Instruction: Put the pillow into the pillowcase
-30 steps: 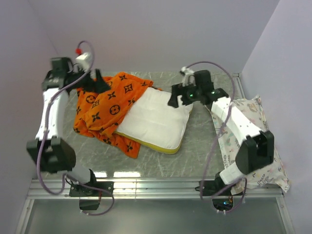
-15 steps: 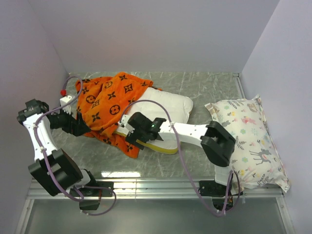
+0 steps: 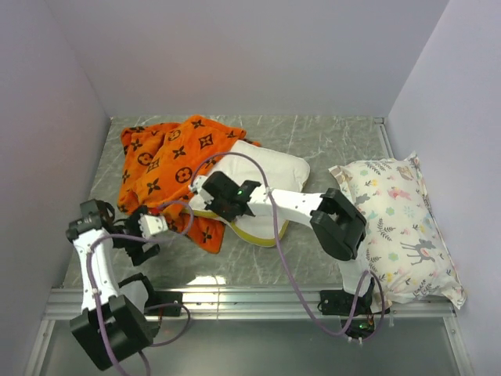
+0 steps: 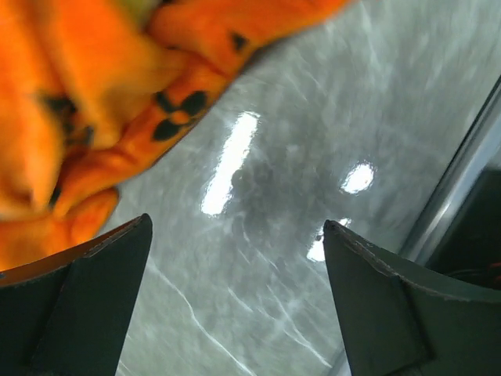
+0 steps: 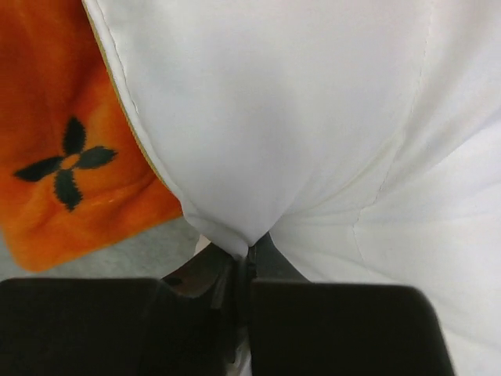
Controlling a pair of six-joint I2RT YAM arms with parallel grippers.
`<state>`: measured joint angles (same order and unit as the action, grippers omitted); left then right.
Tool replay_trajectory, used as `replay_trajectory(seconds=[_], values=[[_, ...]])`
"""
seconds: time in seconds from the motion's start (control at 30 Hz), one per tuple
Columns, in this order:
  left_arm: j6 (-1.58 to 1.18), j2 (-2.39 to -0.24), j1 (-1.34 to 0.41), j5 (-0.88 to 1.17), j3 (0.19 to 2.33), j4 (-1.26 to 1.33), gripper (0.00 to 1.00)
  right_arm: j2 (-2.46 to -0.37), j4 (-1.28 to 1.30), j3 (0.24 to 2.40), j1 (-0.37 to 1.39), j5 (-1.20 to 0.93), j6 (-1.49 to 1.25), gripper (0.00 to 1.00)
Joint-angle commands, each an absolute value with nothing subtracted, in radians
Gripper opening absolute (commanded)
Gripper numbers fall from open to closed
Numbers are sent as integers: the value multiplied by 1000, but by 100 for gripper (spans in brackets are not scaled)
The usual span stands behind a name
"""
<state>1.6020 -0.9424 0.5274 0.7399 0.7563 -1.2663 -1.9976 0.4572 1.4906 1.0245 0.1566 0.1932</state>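
Observation:
The white pillow (image 3: 270,174) with its yellow band lies mid-table, its left side resting on the crumpled orange pillowcase (image 3: 168,160). My right gripper (image 3: 213,202) reaches across to the pillow's near-left corner. In the right wrist view that gripper (image 5: 249,252) is shut on a pinched fold of the pillow (image 5: 313,117), with the pillowcase (image 5: 63,157) just to the left. My left gripper (image 3: 149,233) hangs low by the pillowcase's near edge. It (image 4: 236,227) is open over bare table, and the pillowcase (image 4: 94,94) lies beyond its left finger.
A white pillow printed with deer and plants (image 3: 399,227) lies along the right wall. A metal rail (image 3: 250,298) runs along the table's near edge, and the same rail (image 4: 462,172) shows close to my left gripper. Walls close in the left, back and right.
The left arm swung from the far-left corner down to the pillowcase's near edge, still open. The right arm came from the pillow's far side to its near-left corner and shut on it.

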Motion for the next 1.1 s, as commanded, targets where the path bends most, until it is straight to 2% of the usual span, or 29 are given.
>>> replay_trajectory(seconds=[0.0, 0.1, 0.13, 0.23, 0.4, 0.5, 0.6, 0.63, 0.7, 0.73, 0.8, 0.87, 1.07], values=[[1778, -870, 441, 684, 660, -1087, 96, -1902, 459, 1560, 956, -58, 118, 0], [1671, -819, 257, 651, 580, -883, 98, -1887, 468, 1578, 910, -190, 89, 0], [1646, -819, 162, 637, 548, -824, 98, -1890, 477, 1583, 899, -210, 84, 0], [1540, -865, 19, 592, 514, -631, 97, -1897, 483, 1592, 877, -264, 83, 0], [1497, -1003, -133, 510, 499, -430, 98, -1894, 485, 1580, 859, -321, 86, 0], [1548, -1072, -208, 472, 489, -405, 95, -1896, 483, 1588, 850, -368, 78, 0], [1549, -1126, -317, 428, 479, -388, 80, -1908, 488, 1608, 836, -422, 68, 0], [1543, -1138, -346, 402, 466, -371, 66, -1911, 489, 1614, 828, -431, 58, 0], [1517, -1178, -423, 385, 462, -354, 52, -1928, 498, 1637, 825, -465, 54, 0], [1505, -1190, -451, 379, 469, -356, 29, -1934, 500, 1644, 822, -474, 42, 0], [1436, -1197, -545, 390, 518, -370, 6, -1948, 496, 1658, 821, -508, 28, 0], [1381, -1175, -624, 440, 567, -422, 0, -1960, 485, 1670, 819, -526, 3, 0], [995, -1101, -1126, 528, 823, -448, 0, -2098, 442, 1776, 818, -604, -149, 0]])
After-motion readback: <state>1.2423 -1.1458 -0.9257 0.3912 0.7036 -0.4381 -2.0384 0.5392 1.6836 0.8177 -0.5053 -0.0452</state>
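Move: The left hand, open, goes for the pillowcase's near corner, about 14 cm to its right, 5 cm ahead and 9 cm below; the pillow's middle lies some 30 cm right, 17 cm ahead and 6 cm lower. The right hand already pinches the pillow's left near corner: from it the pillowcase's near corner is roughly 8 cm back, 4 cm left and 4 cm down, the pillow's middle about 11 cm right, 6 cm ahead and slightly lower. The left fingers shut on the pillowcase's near corner after travelling right and forward and sinking about 9 cm, then draw it another 13 cm to the right along the pillow's near side, rising and easing back; the wrist turns clockwise nearly 60 degrees overall. The right hand keeps its pinch, raises the pillow corner about 5 cm, swings its fingertips back and left, then edges left. ##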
